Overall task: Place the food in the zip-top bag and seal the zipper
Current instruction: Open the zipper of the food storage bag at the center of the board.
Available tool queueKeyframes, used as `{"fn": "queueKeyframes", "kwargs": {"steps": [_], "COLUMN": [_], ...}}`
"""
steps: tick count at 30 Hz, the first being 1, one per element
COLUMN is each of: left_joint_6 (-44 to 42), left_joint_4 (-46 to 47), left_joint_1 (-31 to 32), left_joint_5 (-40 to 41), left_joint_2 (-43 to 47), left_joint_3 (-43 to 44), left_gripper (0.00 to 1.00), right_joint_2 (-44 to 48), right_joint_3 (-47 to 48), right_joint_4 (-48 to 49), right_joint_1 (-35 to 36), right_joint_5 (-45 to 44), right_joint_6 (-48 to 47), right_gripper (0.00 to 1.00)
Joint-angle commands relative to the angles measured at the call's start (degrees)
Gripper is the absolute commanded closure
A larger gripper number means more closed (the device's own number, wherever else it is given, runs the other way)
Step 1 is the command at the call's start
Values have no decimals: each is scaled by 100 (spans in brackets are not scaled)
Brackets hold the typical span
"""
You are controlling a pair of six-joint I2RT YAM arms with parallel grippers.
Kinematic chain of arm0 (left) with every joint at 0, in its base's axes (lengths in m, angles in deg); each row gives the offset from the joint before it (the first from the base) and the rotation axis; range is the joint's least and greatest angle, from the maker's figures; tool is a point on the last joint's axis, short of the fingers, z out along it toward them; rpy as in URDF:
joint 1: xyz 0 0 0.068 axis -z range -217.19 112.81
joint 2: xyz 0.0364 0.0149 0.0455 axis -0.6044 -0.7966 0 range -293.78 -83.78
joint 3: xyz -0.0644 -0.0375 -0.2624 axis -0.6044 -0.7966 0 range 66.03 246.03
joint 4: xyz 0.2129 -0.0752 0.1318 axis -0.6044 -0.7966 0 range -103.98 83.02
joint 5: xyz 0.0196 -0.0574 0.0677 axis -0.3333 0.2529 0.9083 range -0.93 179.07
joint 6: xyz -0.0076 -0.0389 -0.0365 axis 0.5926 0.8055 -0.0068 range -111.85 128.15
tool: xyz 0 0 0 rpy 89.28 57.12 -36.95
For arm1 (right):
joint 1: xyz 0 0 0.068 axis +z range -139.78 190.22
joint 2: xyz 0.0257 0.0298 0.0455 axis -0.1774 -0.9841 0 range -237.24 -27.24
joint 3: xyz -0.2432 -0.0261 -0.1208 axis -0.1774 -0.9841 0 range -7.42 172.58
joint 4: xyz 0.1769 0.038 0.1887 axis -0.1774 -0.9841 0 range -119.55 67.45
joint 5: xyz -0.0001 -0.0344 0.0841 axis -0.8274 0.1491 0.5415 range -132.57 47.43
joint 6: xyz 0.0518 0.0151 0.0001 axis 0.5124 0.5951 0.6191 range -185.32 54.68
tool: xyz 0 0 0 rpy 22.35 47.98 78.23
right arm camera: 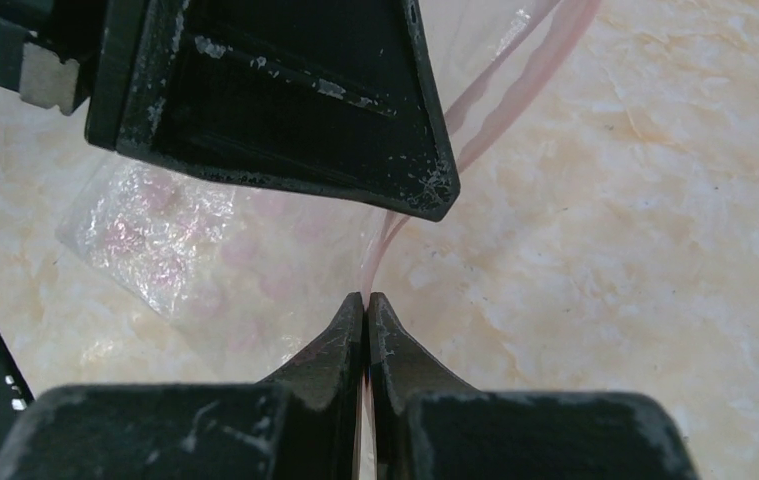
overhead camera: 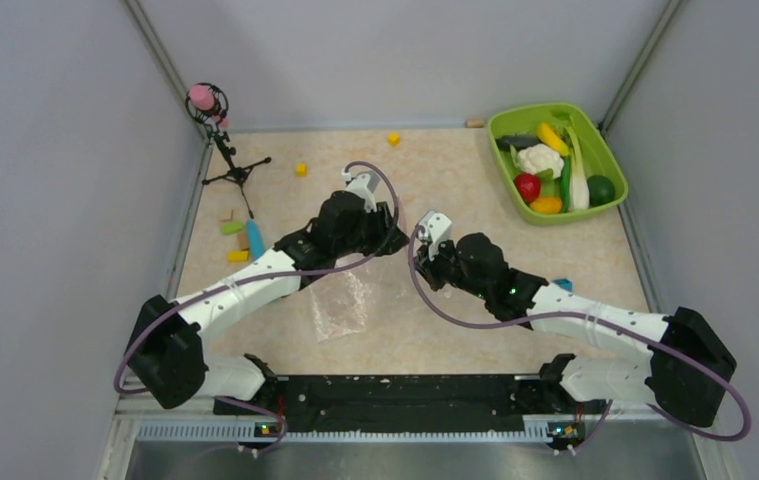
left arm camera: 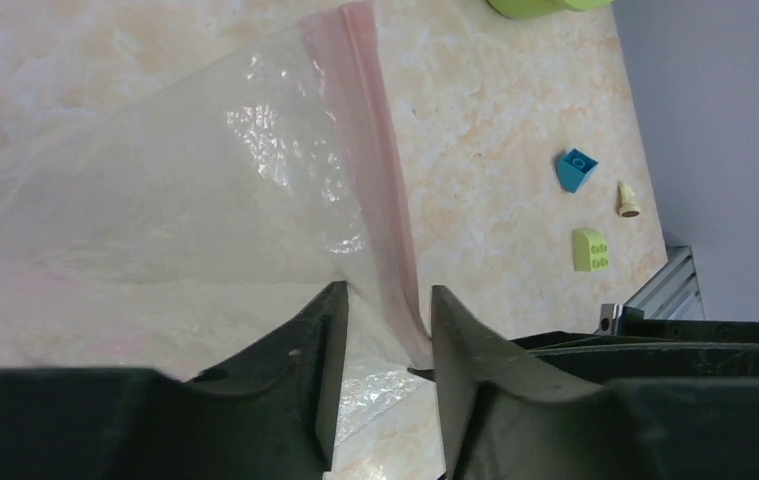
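Observation:
The zip-top bag (overhead camera: 340,305) is held up, clear and crinkly, between the arms, its zipper edge well above the table. My right gripper (right arm camera: 366,297) is shut on its pink zipper (right arm camera: 515,95). My left gripper (left arm camera: 388,290) stands open, its jaws on either side of the zipper (left arm camera: 380,170); the strip touches the right finger. In the top view both grippers (overhead camera: 392,232) (overhead camera: 418,245) meet at the bag's upper edge. The food (overhead camera: 553,165), cauliflower, tomato, yellow and green pieces, sits in the lime-green tray (overhead camera: 575,212) at the back right. Nothing shows inside the bag (left arm camera: 185,190).
A small microphone stand (overhead camera: 217,125) is at the back left. Loose blocks lie about: yellow ones (overhead camera: 301,169) (overhead camera: 393,139), a group by the left wall (overhead camera: 238,238), a blue one (left arm camera: 576,168), a lime one (left arm camera: 590,249) and a cream cone (left arm camera: 629,200).

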Motion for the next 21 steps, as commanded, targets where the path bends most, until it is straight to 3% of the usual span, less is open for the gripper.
{"fn": "queueKeyframes", "kwargs": {"steps": [1,3,9,10,15,18,21], "left_joint_6": [-96,-110,-257,-289,-685,-992,-1097], "left_joint_4": [71,64,190,204,234,361,702], "left_joint_1": [45,45,46,45,51,49,45], "left_joint_5": [26,-67,-95,-68,-175,-470,-753], "left_joint_2": [-145,-203,-67,-27,258,518,763], "left_joint_3": [325,360,245,221,17,-250,-590], "left_gripper": [72,100,100,100,100,100,100], "right_joint_2": [-69,-77,141,208,684,1196,1606], "right_joint_3": [368,382,354,339,396,388,234], "right_joint_4": [238,255,290,259,-289,-598,-655], "right_joint_1": [94,102,103,109,109,95,92], "right_joint_5": [-321,-367,52,138,-479,-1369,-2254], "right_joint_6": [-102,-44,282,362,934,1355,1882], "right_gripper": [100,100,93,89,37,19,14]}}
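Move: The left hand's half-open fingers already straddle the pink zipper, its strip only about 1 cm to their right. The right hand still pinches the zipper farther along, some 5 cm back and 5 cm right of the left fingers. The loose bag body lies about 12 cm left of the left hand, 9 cm back and some 13 cm below; the green bin is roughly 24 cm ahead and 25 cm right of the right hand, some 10 cm below it. The left fingers ease about 1 cm right and shut on the zipper strip, taking hold while the right hand still pinches it, then keep their grip almost in place until a late draw back of some 2 cm towards the base. Once the left has it, the right fingers open wide and let go, and that hand lifts about 5 cm and swings 3 cm right, away from the zipper, its fingers tipping up and turning some 10 degrees clockwise. ##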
